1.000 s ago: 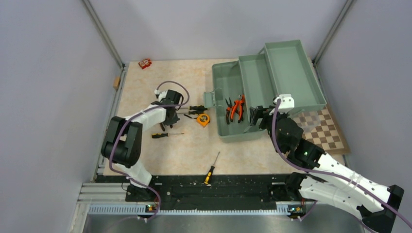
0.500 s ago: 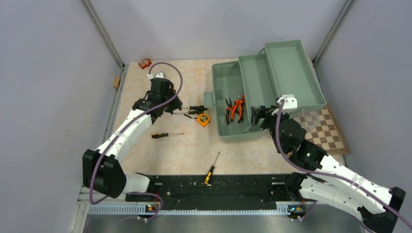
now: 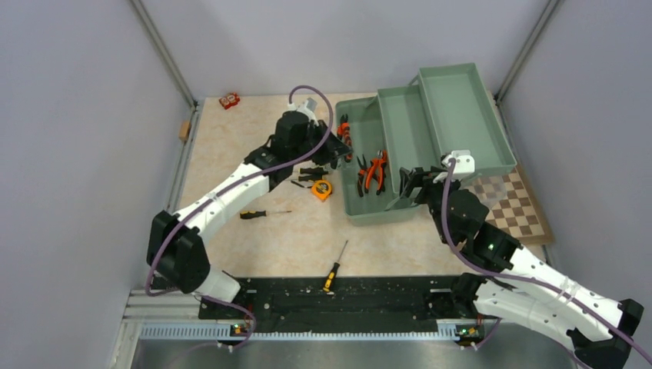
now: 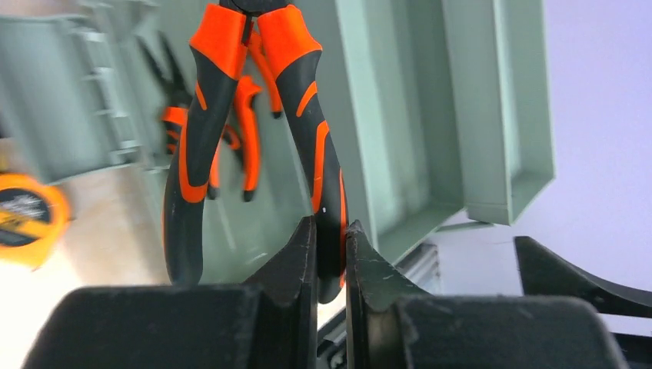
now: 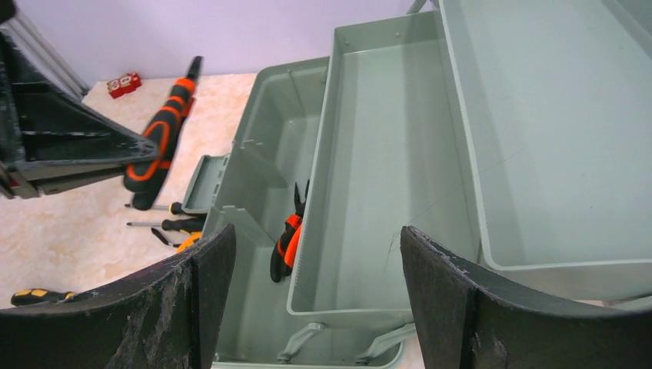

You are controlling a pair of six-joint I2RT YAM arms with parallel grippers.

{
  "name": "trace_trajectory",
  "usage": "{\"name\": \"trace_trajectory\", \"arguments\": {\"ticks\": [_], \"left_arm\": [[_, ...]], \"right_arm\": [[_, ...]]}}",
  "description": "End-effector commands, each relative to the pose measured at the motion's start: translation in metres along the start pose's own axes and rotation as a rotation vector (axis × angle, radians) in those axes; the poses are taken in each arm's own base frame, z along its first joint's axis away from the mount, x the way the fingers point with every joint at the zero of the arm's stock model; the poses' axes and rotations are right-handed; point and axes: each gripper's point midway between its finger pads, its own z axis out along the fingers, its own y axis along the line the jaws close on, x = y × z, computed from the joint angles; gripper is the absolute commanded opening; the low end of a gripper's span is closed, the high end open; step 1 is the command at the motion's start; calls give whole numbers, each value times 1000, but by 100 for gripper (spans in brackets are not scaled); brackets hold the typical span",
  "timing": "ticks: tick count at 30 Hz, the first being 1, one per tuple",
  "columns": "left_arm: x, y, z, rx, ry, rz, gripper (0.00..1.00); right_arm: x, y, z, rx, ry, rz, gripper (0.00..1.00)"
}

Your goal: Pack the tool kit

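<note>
The sage-green toolbox stands open, with its tray and lid folded back. My left gripper is shut on one handle of orange-black pliers and holds them above the box's left edge. The left wrist view shows the grip on the pliers. Two more pairs of pliers lie inside the box. An orange tape measure and yellow-black screwdrivers lie on the mat. My right gripper is open and empty over the box's near end.
Two small dark screwdrivers lie next to the tape measure. A small red object sits at the far left corner. A brown-and-cream chessboard lies to the right of the box. Grey walls enclose the mat.
My left arm has swung right and forward from the mat's left side to the toolbox's left edge, with the pliers now showing in its jaws. The right arm has barely moved.
</note>
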Motion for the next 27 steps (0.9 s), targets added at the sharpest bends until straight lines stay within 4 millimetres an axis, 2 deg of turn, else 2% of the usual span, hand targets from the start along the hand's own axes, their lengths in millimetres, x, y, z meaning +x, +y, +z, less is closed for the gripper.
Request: {"name": "trace_trajectory", "arguments": {"ticks": [1,9,16,18,22,24,27], "left_arm": [[-20,-74,10,265,-50,-54,0],[-1,-74,64,278,18,-131,0],[18,-31,112,130,50,-153,0],[23,-16,122,79,56,-137,6],[32,-2,132,41,84,-120,21],[32,-5,130,51,82,-109,32],[24,-13,123,64,56,-74,54]], "right_arm": [[-6,-6,-2,19,-26,21,77],[-8,-10,-5,31,-31,17,77],[-11,-11,-5,35,-32,6,77],[-12,-13,-6,40,-32,5,77],[-12,-12,-6,36,-31,2,77],[-12,-11,-5,30,-31,0,77],[-13,-6,-4,11,-22,-12,77]]}}
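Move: The left hand holds the pliers by the handles. Their place, the pliers already piled in the toolbox, is about 5 cm ahead of it, 7 cm to its right and 19 cm below. The tape measure lies level with the hand, 6 cm to its left; the black screwdrivers are 5 cm ahead and 8 cm left, both on the table. The middle tray stands 9 cm ahead, 15 cm right. From the right hand, the pile is some 15 cm ahead, 7 cm left and 22 cm down. Carry the gripped pliers with the left hand about 9 cm to the right and 4 or 5 cm forward, over the pliers in the toolbox's deep compartment. Curve into a descent of some 11 cm beside the tray wall, tipping the fingers a little farther down. As the drop eases, open the fingers about a third of their range to let go of the handle. ##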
